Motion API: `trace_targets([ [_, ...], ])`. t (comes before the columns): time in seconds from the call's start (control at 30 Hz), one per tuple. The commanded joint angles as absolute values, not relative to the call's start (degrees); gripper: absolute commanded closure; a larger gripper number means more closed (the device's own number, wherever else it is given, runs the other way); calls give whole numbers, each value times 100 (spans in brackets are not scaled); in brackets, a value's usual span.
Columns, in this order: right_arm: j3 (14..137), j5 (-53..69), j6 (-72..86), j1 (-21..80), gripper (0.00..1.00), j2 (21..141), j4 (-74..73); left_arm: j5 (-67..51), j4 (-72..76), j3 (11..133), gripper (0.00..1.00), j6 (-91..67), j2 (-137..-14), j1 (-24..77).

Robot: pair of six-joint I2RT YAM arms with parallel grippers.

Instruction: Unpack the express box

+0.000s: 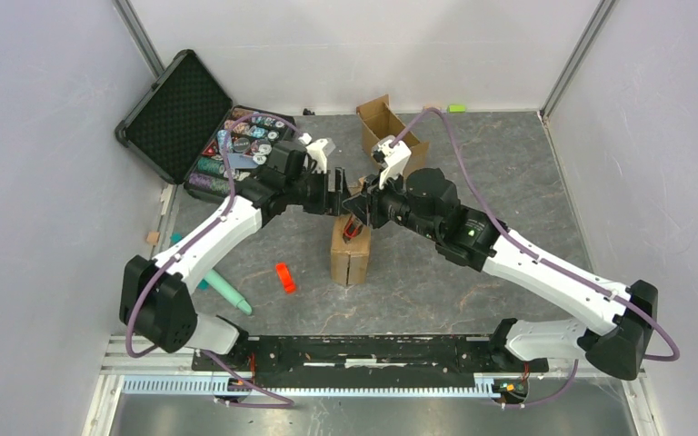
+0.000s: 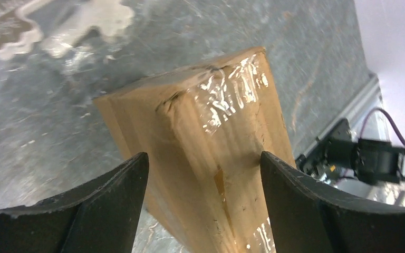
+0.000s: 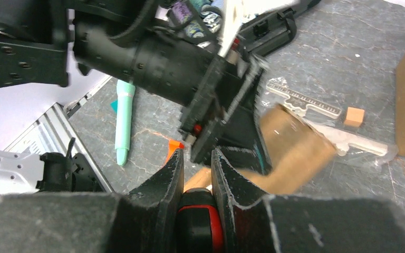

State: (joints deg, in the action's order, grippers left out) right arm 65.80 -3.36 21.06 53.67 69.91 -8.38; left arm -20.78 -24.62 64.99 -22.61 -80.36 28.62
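The express box [image 1: 350,254], brown cardboard, is held at a tilt by my left gripper over the middle of the table. The left wrist view shows its taped upper end [image 2: 216,121] between the spread fingers [image 2: 111,200] of my left gripper [image 2: 203,158], which is closed on the box and holds it. In the top view the left gripper [image 1: 341,189] grips the far end of the box. My right gripper [image 3: 196,155] is shut on a black and red cutter [image 3: 203,221], held close over the box [image 3: 295,153] and facing the left gripper. From above, the right gripper [image 1: 357,221] sits at the box's top.
An open black case [image 1: 177,118] of poker chips lies at the back left. A second, open cardboard box [image 1: 386,127] stands at the back. An orange piece [image 1: 284,277] and a mint-green pen [image 1: 227,291] lie left of the express box. A small tan cube [image 3: 354,116] sits beyond it.
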Motion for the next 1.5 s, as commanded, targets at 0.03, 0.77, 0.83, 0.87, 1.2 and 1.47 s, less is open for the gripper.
trace_targets([
  [0.03,7128,-122,1820,5466,100,7085,-836,-3445,-2786,6687,18,-1478,-8516,3099],
  [0.77,5564,794,1203,5673,100,5927,670,-3654,-2830,6638,20,-1301,-8824,3208],
  [0.83,5440,832,1173,5691,100,5928,847,-3683,-2833,6628,21,-1301,-8839,3209],
  [0.87,5387,821,1141,5695,100,5928,891,-3683,-2831,6620,21,-1301,-8838,3208],
  [1.2,5257,891,1081,5717,100,5951,1117,-3727,-2830,6610,21,-1274,-8912,3209],
  [1.47,4963,683,970,5766,100,5936,1246,-3745,-2832,6621,22,-1266,-8962,3208],
])
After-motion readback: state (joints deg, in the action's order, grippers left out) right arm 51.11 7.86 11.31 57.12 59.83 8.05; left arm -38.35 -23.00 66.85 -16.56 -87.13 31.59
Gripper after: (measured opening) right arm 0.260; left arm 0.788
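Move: The left gripper already holds the express box, its middle about 5 cm back, 2 cm to the right and 6 cm below the pads. For the right gripper, which holds the knife, the box lies nearly underneath, some 16 cm down, 2 cm back and 2 cm to the left. From that hand the orange clip is 17 cm left and 8 cm back; the wooden cube is 16 cm ahead and 3 cm right, both on the table. Keep the left gripper's hold on the express box and swing it back and to the right, about 5 cm each way, turning some 20 degrees clockwise, nearly all early on, then hold steady. Draw the right gripper back about 6 cm with the knife still gripped over the box, rising a little before sinking most of the way again, while its fingers tip up and turn counter-clockwise. ##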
